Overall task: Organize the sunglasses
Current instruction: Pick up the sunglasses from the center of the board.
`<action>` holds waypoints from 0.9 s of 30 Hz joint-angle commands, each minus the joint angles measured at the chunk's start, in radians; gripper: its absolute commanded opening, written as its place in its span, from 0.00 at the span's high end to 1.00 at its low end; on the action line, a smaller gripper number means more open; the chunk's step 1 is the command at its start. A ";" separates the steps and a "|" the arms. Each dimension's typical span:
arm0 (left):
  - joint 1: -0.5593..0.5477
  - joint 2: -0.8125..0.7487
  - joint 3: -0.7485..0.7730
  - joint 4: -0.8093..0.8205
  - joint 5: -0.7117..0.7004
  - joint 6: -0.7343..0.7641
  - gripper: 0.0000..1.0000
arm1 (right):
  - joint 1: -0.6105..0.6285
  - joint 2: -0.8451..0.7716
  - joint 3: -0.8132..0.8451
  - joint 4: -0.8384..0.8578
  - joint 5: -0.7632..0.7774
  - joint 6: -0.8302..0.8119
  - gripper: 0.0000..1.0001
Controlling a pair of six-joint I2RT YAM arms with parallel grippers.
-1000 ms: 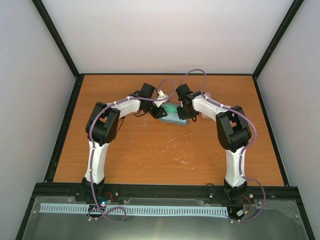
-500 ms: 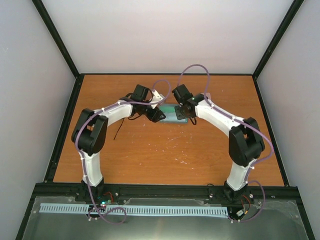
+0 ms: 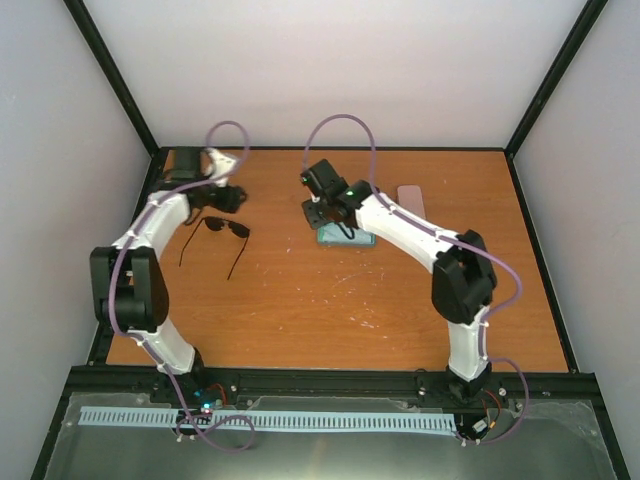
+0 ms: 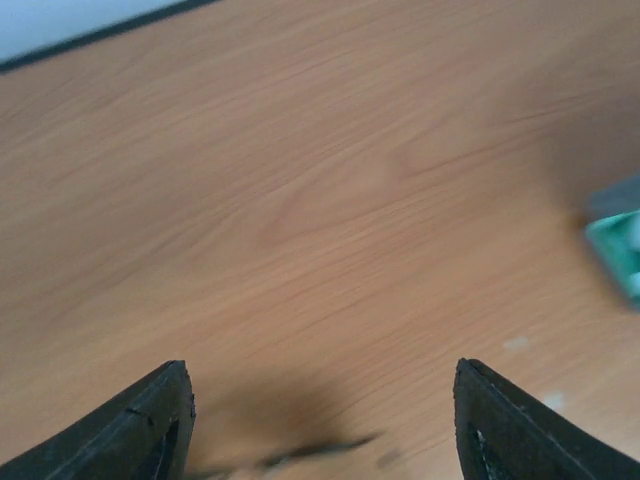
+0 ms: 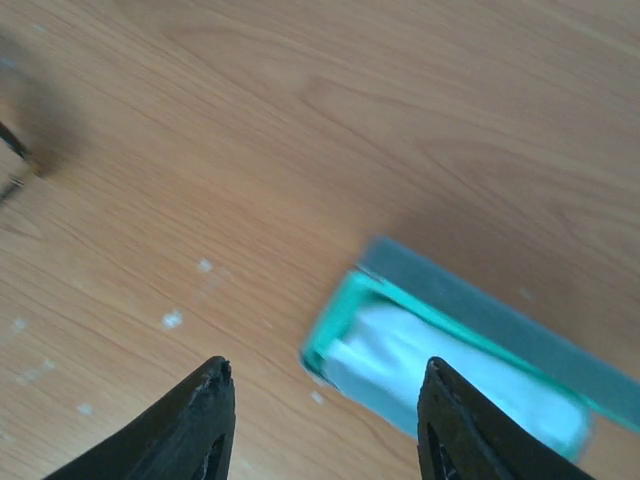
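The black sunglasses [image 3: 228, 228] lie unfolded on the table at the back left, their thin arms pointing toward the near edge. My left gripper [image 3: 226, 198] hovers just behind them, open and empty. In the left wrist view the left gripper [image 4: 320, 368] frames bare wood, with a blurred dark sunglasses arm [image 4: 310, 455] at the bottom edge. My right gripper [image 3: 325, 213] is open above the left end of an open blue-grey case [image 3: 350, 238]. In the right wrist view the right gripper [image 5: 327, 365] has nothing between its fingers. The case [image 5: 470, 300] below has a teal lining and a light-blue cloth [image 5: 440, 365] inside.
A shut pink case [image 3: 410, 195] lies at the back, right of the right arm. The black frame rail [image 3: 130, 250] runs along the table's left edge, close to the left arm. White specks [image 5: 172, 320] dot the wood near the case.
The left arm swung from the middle to the back left, uncovering the black sunglasses. The right gripper shifted left over the case's end. Both grippers' jaws opened wider.
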 commanded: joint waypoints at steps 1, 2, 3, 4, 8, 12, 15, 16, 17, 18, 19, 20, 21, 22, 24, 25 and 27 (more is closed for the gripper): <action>0.187 -0.059 -0.034 -0.166 -0.126 0.082 0.29 | 0.044 0.133 0.159 0.022 -0.065 -0.048 0.50; 0.223 -0.065 -0.042 -0.177 -0.142 0.095 0.29 | 0.048 0.158 0.193 0.020 -0.076 -0.052 0.50; 0.251 -0.075 -0.057 -0.178 -0.157 0.112 0.28 | 0.053 0.185 0.232 0.015 -0.085 -0.056 0.50; 0.275 -0.085 -0.073 -0.173 -0.172 0.124 0.27 | 0.056 0.211 0.266 0.010 -0.094 -0.061 0.50; 0.320 -0.114 -0.126 -0.160 -0.208 0.155 0.25 | 0.064 0.299 0.400 -0.024 -0.129 -0.084 0.50; 0.322 -0.113 -0.164 -0.131 -0.260 0.167 0.23 | 0.068 0.345 0.482 -0.046 -0.149 -0.102 0.49; 0.322 -0.102 -0.186 -0.129 -0.273 0.172 0.23 | 0.068 0.353 0.491 -0.048 -0.149 -0.112 0.49; 0.323 -0.096 -0.193 -0.127 -0.287 0.175 0.23 | 0.068 0.352 0.491 -0.049 -0.148 -0.115 0.49; 0.322 -0.091 -0.202 -0.123 -0.301 0.178 0.23 | 0.068 0.352 0.491 -0.050 -0.148 -0.118 0.49; 0.322 -0.086 -0.212 -0.117 -0.319 0.180 0.23 | 0.068 0.352 0.491 -0.052 -0.145 -0.119 0.49; 0.324 -0.079 -0.222 -0.108 -0.334 0.182 0.23 | 0.068 0.352 0.490 -0.053 -0.146 -0.121 0.49; 0.323 -0.072 -0.228 -0.104 -0.345 0.184 0.23 | 0.068 0.352 0.489 -0.054 -0.145 -0.122 0.49; 0.323 -0.065 -0.233 -0.099 -0.354 0.185 0.23 | 0.068 0.352 0.487 -0.054 -0.144 -0.122 0.49; 0.323 -0.057 -0.236 -0.100 -0.357 0.185 0.24 | 0.068 0.351 0.486 -0.054 -0.143 -0.122 0.49; 0.324 -0.043 -0.243 -0.091 -0.363 0.189 0.24 | 0.068 0.351 0.483 -0.054 -0.140 -0.122 0.49; 0.323 -0.037 -0.247 -0.084 -0.368 0.192 0.24 | 0.068 0.351 0.481 -0.054 -0.138 -0.121 0.49; 0.324 -0.023 -0.254 -0.069 -0.378 0.199 0.25 | 0.068 0.351 0.479 -0.052 -0.138 -0.119 0.49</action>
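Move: The sunglasses lie open on the board, their middle about 4 cm back and 9 cm to the left of the left hand, some 15 cm below; their left temple is about 17 cm to its left and 5 cm back. From the right hand their middle is roughly 35 cm to the left, 2 cm farther out and 15 cm down. Almost under the right hand stands the open teal case, about 3 cm to its right and 2 cm ahead. Swing the left gripper quickly some 19 cm left, across the sunglasses to above their left temple, then ease back and sink about 10 cm, turning the wrist counter-clockwise and pointing the fingers steeper, fingers still wide open. Meanwhile carry the half-open right gripper about 11 cm left and slightly forward, off the teal case towards the sunglasses, and hold it there high. ##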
